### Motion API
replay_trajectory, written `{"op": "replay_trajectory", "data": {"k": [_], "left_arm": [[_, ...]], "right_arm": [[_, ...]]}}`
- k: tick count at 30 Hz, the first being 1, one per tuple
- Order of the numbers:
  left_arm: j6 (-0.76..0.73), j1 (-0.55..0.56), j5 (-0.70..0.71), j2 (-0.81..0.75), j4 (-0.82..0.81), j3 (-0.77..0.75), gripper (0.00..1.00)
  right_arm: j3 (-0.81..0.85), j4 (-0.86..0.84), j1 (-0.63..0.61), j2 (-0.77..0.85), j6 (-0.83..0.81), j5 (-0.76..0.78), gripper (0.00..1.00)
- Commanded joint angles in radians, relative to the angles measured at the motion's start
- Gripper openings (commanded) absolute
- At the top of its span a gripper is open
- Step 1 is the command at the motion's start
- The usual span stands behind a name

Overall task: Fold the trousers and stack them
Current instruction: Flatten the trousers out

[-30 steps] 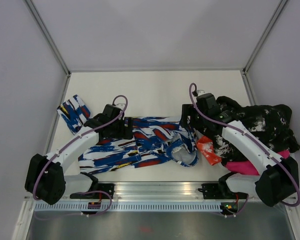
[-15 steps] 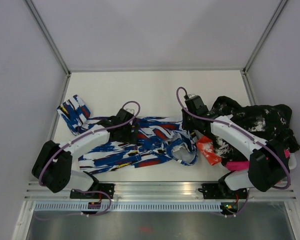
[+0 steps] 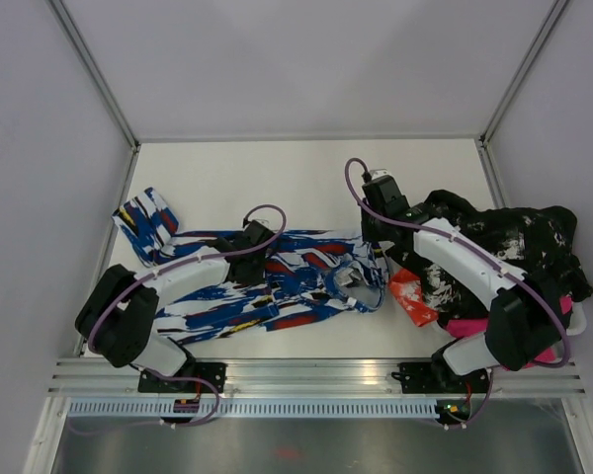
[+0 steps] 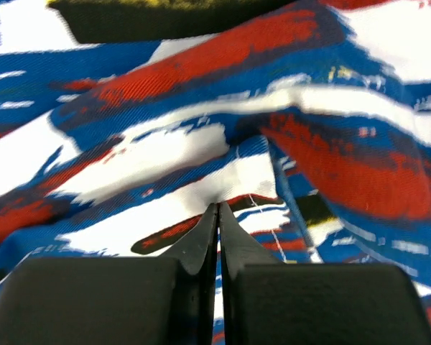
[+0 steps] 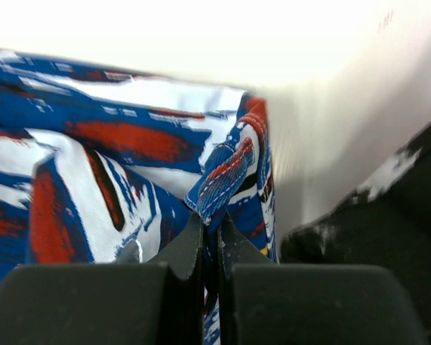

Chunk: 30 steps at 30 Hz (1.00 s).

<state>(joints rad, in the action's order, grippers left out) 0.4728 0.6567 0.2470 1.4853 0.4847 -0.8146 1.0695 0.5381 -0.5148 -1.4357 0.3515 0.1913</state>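
The trousers (image 3: 287,286) lie spread across the table, royal blue with white, red, black and yellow splashes, one leg end turned up at the far left (image 3: 146,222). My left gripper (image 3: 257,259) sits low on the middle of the legs. In the left wrist view it (image 4: 218,208) is shut, with the patterned cloth (image 4: 165,151) beneath its tips. My right gripper (image 3: 370,251) is at the waist end. In the right wrist view it (image 5: 210,219) is shut on a stitched blue edge of the trousers (image 5: 226,176).
A heap of black garments with white flecks (image 3: 514,247) fills the right side, close beside the right arm, and shows in the right wrist view (image 5: 395,223). An orange-red piece (image 3: 412,296) and a pink one (image 3: 474,328) lie at its near edge. Walls enclose the table.
Both grippers have gone from open to shut, the right one on the trousers. The left arm has reached further right along the legs. The right gripper has shifted a little to the far side, bunching the waist.
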Motion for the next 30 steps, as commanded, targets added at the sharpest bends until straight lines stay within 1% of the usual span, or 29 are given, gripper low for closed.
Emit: {"op": "replay_trajectory", "data": {"k": [1, 2, 4, 5, 7, 8, 9, 10, 12, 13, 14, 15, 16, 17, 18, 19, 20, 22, 24, 25, 26, 27, 28, 29, 30], "left_arm": [[0.027, -0.002, 0.090, -0.074, 0.116, -0.066, 0.02], [0.012, -0.002, 0.138, -0.142, 0.162, -0.092, 0.02], [-0.011, -0.002, 0.170, -0.245, 0.242, -0.170, 0.02], [-0.043, -0.002, 0.175, -0.373, 0.291, -0.216, 0.02], [-0.071, -0.002, 0.170, -0.512, 0.308, -0.245, 0.02], [-0.072, -0.003, 0.201, -0.578, 0.330, -0.256, 0.02], [-0.066, -0.005, 0.227, -0.688, 0.347, -0.273, 0.02], [-0.057, -0.005, 0.254, -0.729, 0.370, -0.282, 0.02], [0.028, -0.005, 0.362, -0.775, 0.504, -0.323, 0.02], [0.083, -0.005, 0.438, -0.778, 0.567, -0.334, 0.02], [0.137, -0.005, 0.460, -0.780, 0.630, -0.345, 0.02], [0.241, -0.005, 0.474, -0.781, 0.732, -0.360, 0.02], [0.286, -0.005, 0.474, -0.796, 0.767, -0.363, 0.07], [0.341, -0.005, 0.447, -0.813, 0.785, -0.366, 0.23], [0.366, -0.005, 0.433, -0.833, 0.792, -0.363, 0.57], [0.394, -0.005, 0.425, -0.883, 0.789, -0.359, 0.80], [0.406, -0.006, 0.417, -0.911, 0.773, -0.353, 0.99], [0.388, -0.005, 0.429, -0.966, 0.717, -0.327, 1.00], [0.412, -0.005, 0.506, -0.952, 0.730, -0.331, 1.00], [0.430, -0.005, 0.570, -0.927, 0.771, -0.337, 1.00], [0.485, -0.005, 0.601, -0.860, 0.793, -0.343, 1.00], [0.500, -0.005, 0.624, -0.823, 0.801, -0.345, 1.00], [0.497, -0.005, 0.632, -0.783, 0.761, -0.345, 1.00], [0.481, -0.006, 0.620, -0.704, 0.720, -0.345, 1.00], [0.430, -0.009, 0.591, -0.667, 0.641, -0.322, 1.00]], "right_arm": [[0.153, -0.075, 0.002, -0.048, -0.031, 0.040, 0.00], [0.183, -0.088, 0.004, -0.078, -0.037, 0.043, 0.00], [0.283, -0.121, 0.016, -0.113, -0.052, 0.050, 0.00], [0.364, -0.121, 0.041, -0.155, -0.052, 0.048, 0.00], [0.447, -0.107, 0.073, -0.192, -0.057, 0.019, 0.00], [0.486, -0.101, 0.102, -0.216, -0.059, 0.016, 0.00], [0.541, -0.101, 0.114, -0.221, -0.063, 0.016, 0.00], [0.555, -0.113, 0.140, -0.219, -0.075, 0.016, 0.00], [0.570, -0.154, 0.166, -0.192, -0.089, 0.020, 0.00], [0.567, -0.170, 0.194, -0.180, -0.098, 0.023, 0.00], [0.561, -0.184, 0.209, -0.151, -0.103, 0.022, 0.00], [0.551, -0.196, 0.223, -0.138, -0.108, 0.017, 0.00], [0.546, -0.198, 0.237, -0.129, -0.109, 0.011, 0.00], [0.540, -0.196, 0.263, -0.115, -0.112, 0.004, 0.00], [0.523, -0.194, 0.274, -0.109, -0.114, -0.013, 0.00], [0.512, -0.194, 0.292, -0.106, -0.115, -0.021, 0.00], [0.503, -0.188, 0.300, -0.103, -0.118, -0.027, 0.00], [0.474, -0.191, 0.315, -0.101, -0.114, -0.046, 0.00], [0.454, -0.201, 0.337, -0.098, -0.108, -0.073, 0.00], [0.452, -0.204, 0.344, -0.098, -0.112, -0.084, 0.00], [0.451, -0.205, 0.346, -0.098, -0.117, -0.088, 0.00], [0.454, -0.207, 0.348, -0.097, -0.126, -0.087, 0.00], [0.454, -0.208, 0.354, -0.098, -0.128, -0.087, 0.00], [0.454, -0.207, 0.357, -0.095, -0.128, -0.085, 0.00], [0.452, -0.208, 0.360, -0.094, -0.126, -0.087, 0.00]]}}
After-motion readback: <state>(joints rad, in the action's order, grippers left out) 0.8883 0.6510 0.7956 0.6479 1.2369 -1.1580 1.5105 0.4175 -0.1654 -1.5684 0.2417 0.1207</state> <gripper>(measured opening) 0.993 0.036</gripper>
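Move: The right hand already pinches the trousers' waistband corner; the bare table it carries this to lies about 15 cm ahead and 9 to the right. From that hand, the black cloth pile is about 29 cm right and 2 farther out, and the orange cloth 9 right and 11 back. From the left hand, closed low on the trousers, the lower leg end is roughly 21 cm left and 10 back, and the upper one 26 left and 13 ahead. Keeping its pinch on the waistband corner, the right hand hauls it up and forward about 15 cm each, swinging some 9 cm right as the fingers tilt outward. The left hand's shut tips leave the cloth, rising fast some 30 cm and then left and slightly back; they open wide as the hand settles back a little, turned counter-clockwise, high over the lower leg end. ##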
